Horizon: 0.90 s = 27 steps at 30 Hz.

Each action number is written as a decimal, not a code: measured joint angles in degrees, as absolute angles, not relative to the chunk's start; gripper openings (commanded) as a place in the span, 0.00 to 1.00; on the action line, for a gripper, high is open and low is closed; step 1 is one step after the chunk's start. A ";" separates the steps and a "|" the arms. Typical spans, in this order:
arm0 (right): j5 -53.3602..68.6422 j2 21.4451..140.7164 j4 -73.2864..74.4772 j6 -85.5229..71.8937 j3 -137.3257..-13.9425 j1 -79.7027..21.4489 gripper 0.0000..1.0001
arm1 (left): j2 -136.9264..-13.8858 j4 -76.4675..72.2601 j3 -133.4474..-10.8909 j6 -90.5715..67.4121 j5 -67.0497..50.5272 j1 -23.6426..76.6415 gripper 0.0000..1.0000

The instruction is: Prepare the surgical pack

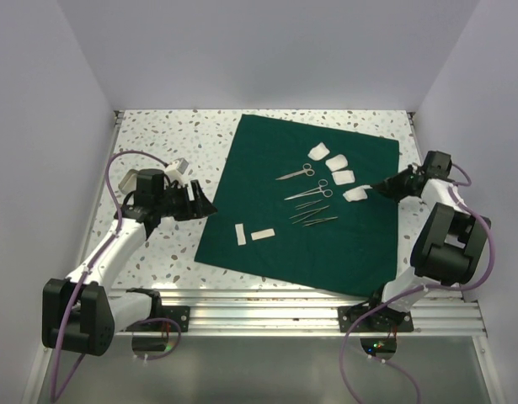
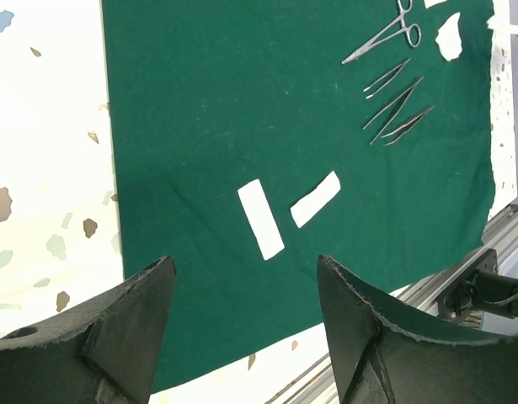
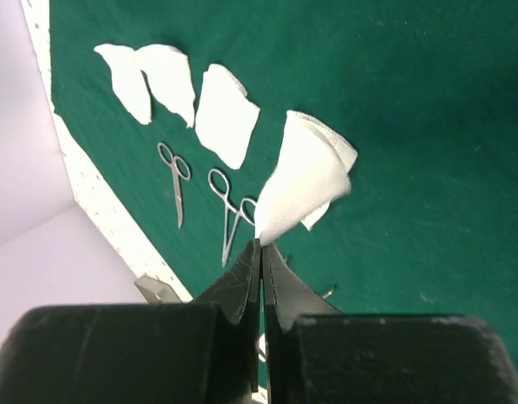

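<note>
The dark green drape (image 1: 267, 168) lies spread flat on the speckled table. On it are two scissor-handled steel tools (image 1: 296, 173), thin forceps (image 1: 313, 215), white gauze pieces (image 1: 338, 162) and two white strips (image 1: 252, 234). My right gripper (image 1: 378, 187) is shut on the corner of one folded gauze piece (image 3: 305, 181), which stands up from the fingertips (image 3: 250, 261) over the drape's right part. Scissors (image 3: 174, 181) and more gauze (image 3: 227, 114) lie beyond it. My left gripper (image 2: 246, 263) hangs open and empty over the drape's near left edge (image 2: 200, 320), short of the strips (image 2: 260, 219).
A small pale grey object (image 1: 176, 167) sits on the table behind the left arm. White walls close in the left, back and right. An aluminium rail (image 1: 292, 316) runs along the near edge; its end shows in the left wrist view (image 2: 486, 252).
</note>
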<state>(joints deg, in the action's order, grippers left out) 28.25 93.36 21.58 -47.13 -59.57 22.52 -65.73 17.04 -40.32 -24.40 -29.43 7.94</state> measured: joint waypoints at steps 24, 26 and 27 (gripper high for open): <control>26.44 98.74 11.60 -54.83 -56.75 16.82 0.00 | -67.66 16.78 -41.45 -24.21 -29.87 7.94 0.71; 26.28 98.91 11.20 -54.92 -56.34 16.82 0.00 | -67.66 16.78 -41.47 -24.23 -29.87 7.94 0.71; 26.28 99.02 10.90 -54.92 -56.07 16.82 0.00 | -67.66 16.78 -41.47 -24.23 -29.87 7.94 0.71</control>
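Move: The pad to stack on lies some 4 cm to the right gripper's left, about level with it and roughly 8 cm below; that gripper already holds another gauze pad. From the lying pad, the next one is about 6 cm farther out and 3 cm left, and the clamp about 12 cm left and 1 cm farther out. From the left gripper the lying pad is around 41 cm right, 8 cm ahead and 11 cm down. Keep the right fingers shut on the held gauze pad and bring it down over the next pad: sink and swing left together, about 3 cm to the left with some 2 cm forward, then lower almost straight, about 3.5 cm down in all. Hold the wrist's angle nearly unchanged. ##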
